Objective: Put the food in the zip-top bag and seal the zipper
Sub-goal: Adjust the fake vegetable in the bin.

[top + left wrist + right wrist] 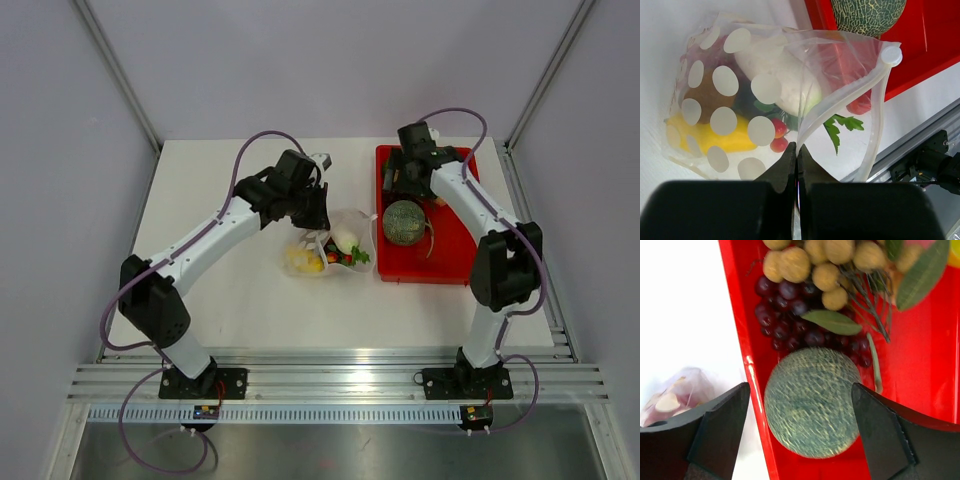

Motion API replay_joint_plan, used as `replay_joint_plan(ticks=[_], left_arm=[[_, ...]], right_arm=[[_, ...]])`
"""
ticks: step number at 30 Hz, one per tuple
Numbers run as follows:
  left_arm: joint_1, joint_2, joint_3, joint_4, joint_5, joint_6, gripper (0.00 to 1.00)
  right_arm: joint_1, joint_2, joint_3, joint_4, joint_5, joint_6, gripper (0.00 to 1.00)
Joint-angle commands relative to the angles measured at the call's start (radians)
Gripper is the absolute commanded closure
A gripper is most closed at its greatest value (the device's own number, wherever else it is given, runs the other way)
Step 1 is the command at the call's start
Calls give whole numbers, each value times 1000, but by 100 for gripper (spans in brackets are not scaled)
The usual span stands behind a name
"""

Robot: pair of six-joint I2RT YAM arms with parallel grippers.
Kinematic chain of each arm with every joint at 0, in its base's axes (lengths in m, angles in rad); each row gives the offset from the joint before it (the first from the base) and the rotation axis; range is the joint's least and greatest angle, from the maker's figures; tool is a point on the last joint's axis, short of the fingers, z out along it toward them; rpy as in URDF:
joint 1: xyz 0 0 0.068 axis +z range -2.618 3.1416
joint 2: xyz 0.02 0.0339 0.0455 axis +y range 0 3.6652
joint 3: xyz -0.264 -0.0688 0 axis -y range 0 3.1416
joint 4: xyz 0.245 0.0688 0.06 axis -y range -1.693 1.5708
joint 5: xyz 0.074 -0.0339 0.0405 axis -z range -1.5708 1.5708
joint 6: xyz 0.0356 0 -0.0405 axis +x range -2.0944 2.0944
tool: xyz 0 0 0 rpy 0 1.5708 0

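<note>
The zip-top bag (740, 100) is a clear pouch with white dots, lying on the white table (220, 190) left of the tray. Food inside it shows through: a yellow piece (715, 137), a white vegetable (785, 80), small red balls (777, 135) and a green leaf (840, 125). My left gripper (797, 147) is shut on the bag's mouth edge, where the zipper (840, 97) strip runs up to its slider (891, 55). My right gripper (800, 390) hangs open above a netted green melon (812, 402), apart from it. Purple grapes (795, 315) lie beyond the melon.
The red tray (455, 255) stands at the right of the table and also holds a bunch of tan round fruits (825, 262) with leaves. Aluminium rails (330, 375) run along the near edge. Grey walls close in the back and both sides.
</note>
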State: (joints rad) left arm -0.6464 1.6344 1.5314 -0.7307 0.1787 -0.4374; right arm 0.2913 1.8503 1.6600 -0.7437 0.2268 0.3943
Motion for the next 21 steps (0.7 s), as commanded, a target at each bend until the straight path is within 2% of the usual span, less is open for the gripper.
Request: replay_joint_plan(ticks=[1,4,7,15,18,21], left_arm=[[-1,12,39,17,25,12,100],[-1,8,44,10,13,22,100],[1,4,44,1,-7,31,100],[2,4,44,4,-1,40,100],[2,-2,41,10,-7,42,100],[2,-2,41,13,-7,43,100]], right_arm=[[49,88,102,-72,205,-71,10],[54,130,110,-121,282,-75,9],[52,83,25,-115,302,-66,9],[19,-152,-258,-132,296,-28,12],[-18,-217,-289,-140,279,-29,12],[-27,-249,-241,-128,240,-41,12]])
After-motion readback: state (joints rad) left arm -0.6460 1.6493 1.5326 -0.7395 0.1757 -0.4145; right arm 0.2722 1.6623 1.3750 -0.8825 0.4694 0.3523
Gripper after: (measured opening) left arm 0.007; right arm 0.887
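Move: The melon lies in the red bin about 5 cm back from the open right hand, 1 cm to its right and 8 cm below. From that hand, the dark grapes are 1 cm ahead and 1 cm left, the golden grapes 8 cm ahead and 1 cm right; the filled bag is 10 cm back and 12 cm left. From the left hand, the melon lies some 6 cm ahead, 18 cm right and 13 cm lower. The right hand, fingers open, dips about 5 cm and sweeps the melon back and right, rising slightly at last. ##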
